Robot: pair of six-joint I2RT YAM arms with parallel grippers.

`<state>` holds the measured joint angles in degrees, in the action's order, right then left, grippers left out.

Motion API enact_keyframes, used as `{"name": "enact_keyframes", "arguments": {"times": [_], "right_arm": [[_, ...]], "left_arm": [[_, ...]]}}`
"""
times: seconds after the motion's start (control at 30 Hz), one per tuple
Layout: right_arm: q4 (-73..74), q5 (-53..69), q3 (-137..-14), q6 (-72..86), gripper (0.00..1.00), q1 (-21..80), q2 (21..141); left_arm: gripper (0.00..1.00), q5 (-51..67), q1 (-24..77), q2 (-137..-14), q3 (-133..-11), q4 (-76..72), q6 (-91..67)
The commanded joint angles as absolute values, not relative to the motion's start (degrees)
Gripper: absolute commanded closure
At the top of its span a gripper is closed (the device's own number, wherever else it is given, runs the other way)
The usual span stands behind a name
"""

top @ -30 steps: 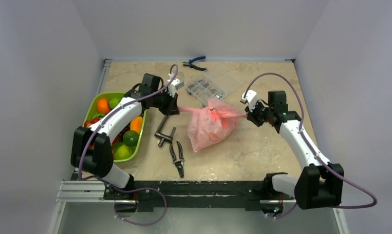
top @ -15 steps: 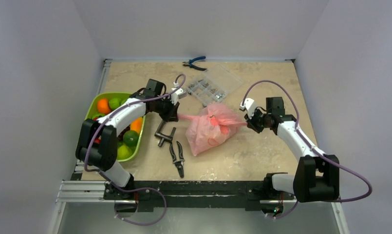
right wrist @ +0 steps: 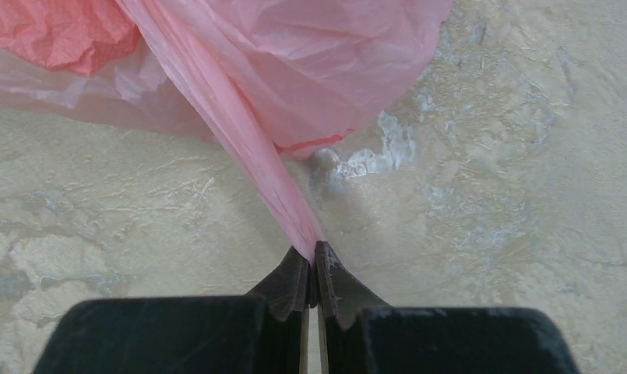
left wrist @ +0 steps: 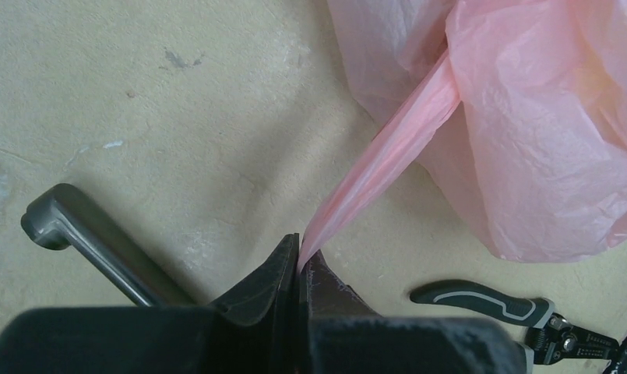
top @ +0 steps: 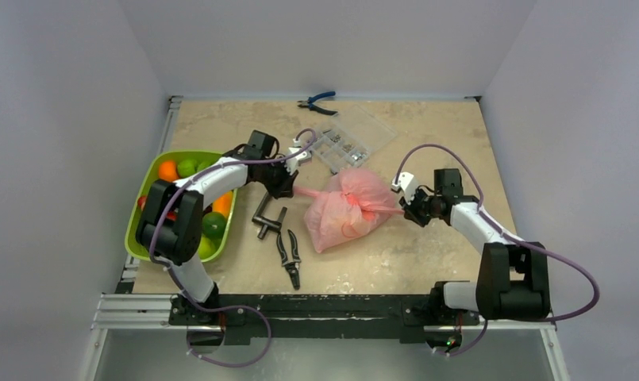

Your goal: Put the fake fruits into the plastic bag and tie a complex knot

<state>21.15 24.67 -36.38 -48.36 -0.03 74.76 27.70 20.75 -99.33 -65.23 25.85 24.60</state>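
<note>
The pink plastic bag lies bulging at mid-table, with a reddish shape showing through the film. My left gripper is at its left, shut on a stretched handle strip that runs up to the bag. My right gripper is at its right, shut on the other taut strip coming from the bag. In the wrist views the left gripper and right gripper pinch the film at their tips. More fake fruits sit in the tray. I cannot make out a knot.
A lime-green tray stands at the left under my left arm. A grey handled tool and black pliers lie just left of the bag. A clear parts box and blue pliers lie behind it.
Both grippers have moved toward the near edge, each still gripping its strip. The bag has shifted slightly nearer with them.
</note>
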Motion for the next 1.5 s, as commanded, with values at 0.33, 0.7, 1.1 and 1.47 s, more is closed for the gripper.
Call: {"name": "enact_keyframes", "arguments": {"times": [0.33,0.7,1.1,1.47], "right_arm": [[36.8,29.1,-59.2,-31.2,1.00,6.6,73.2],[19.6,36.7,-57.7,-11.0,1.00,22.0,77.9],[-10.4,39.0,-46.5,21.5,1.00,24.7,91.8],[-4.9,38.7,-49.5,16.5,1.00,24.8,88.1]], "left_arm": [[1.00,22.2,26.1,-88.5,-74.5,31.3,18.9],[1.00,38.3,27.9,-99.7,-80.6,27.7,3.4],[1.00,52.6,28.6,-108.9,-71.7,8.3,-22.6],[1.00,48.9,28.0,-108.1,-73.9,14.9,-15.9]]}}
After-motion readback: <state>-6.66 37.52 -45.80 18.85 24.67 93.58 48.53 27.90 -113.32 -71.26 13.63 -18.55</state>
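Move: Each hand already pinches a pulled-out tail of the pink bag. The knot lies about 20 cm to the right of the left hand, 3 cm nearer the base and slightly above; from the right hand it is some 20 cm left and 4 cm farther out. From the left hand, the parts box is about 16 cm ahead and 18 cm right, the metal crank 8 cm back and 6 cm left, and the shears 23 cm straight back, all on the table. Up first, then inward and down: both hands lift about 12 cm, ending the outward pull, and arch towards each other and the knot, the right travelling some 22 cm left, the left 12 cm right, sinking almost to starting height. Both wrists roll roughly 40 degrees until the fingers point across at each other, still shut on the plastic, beside the gathered neck. ##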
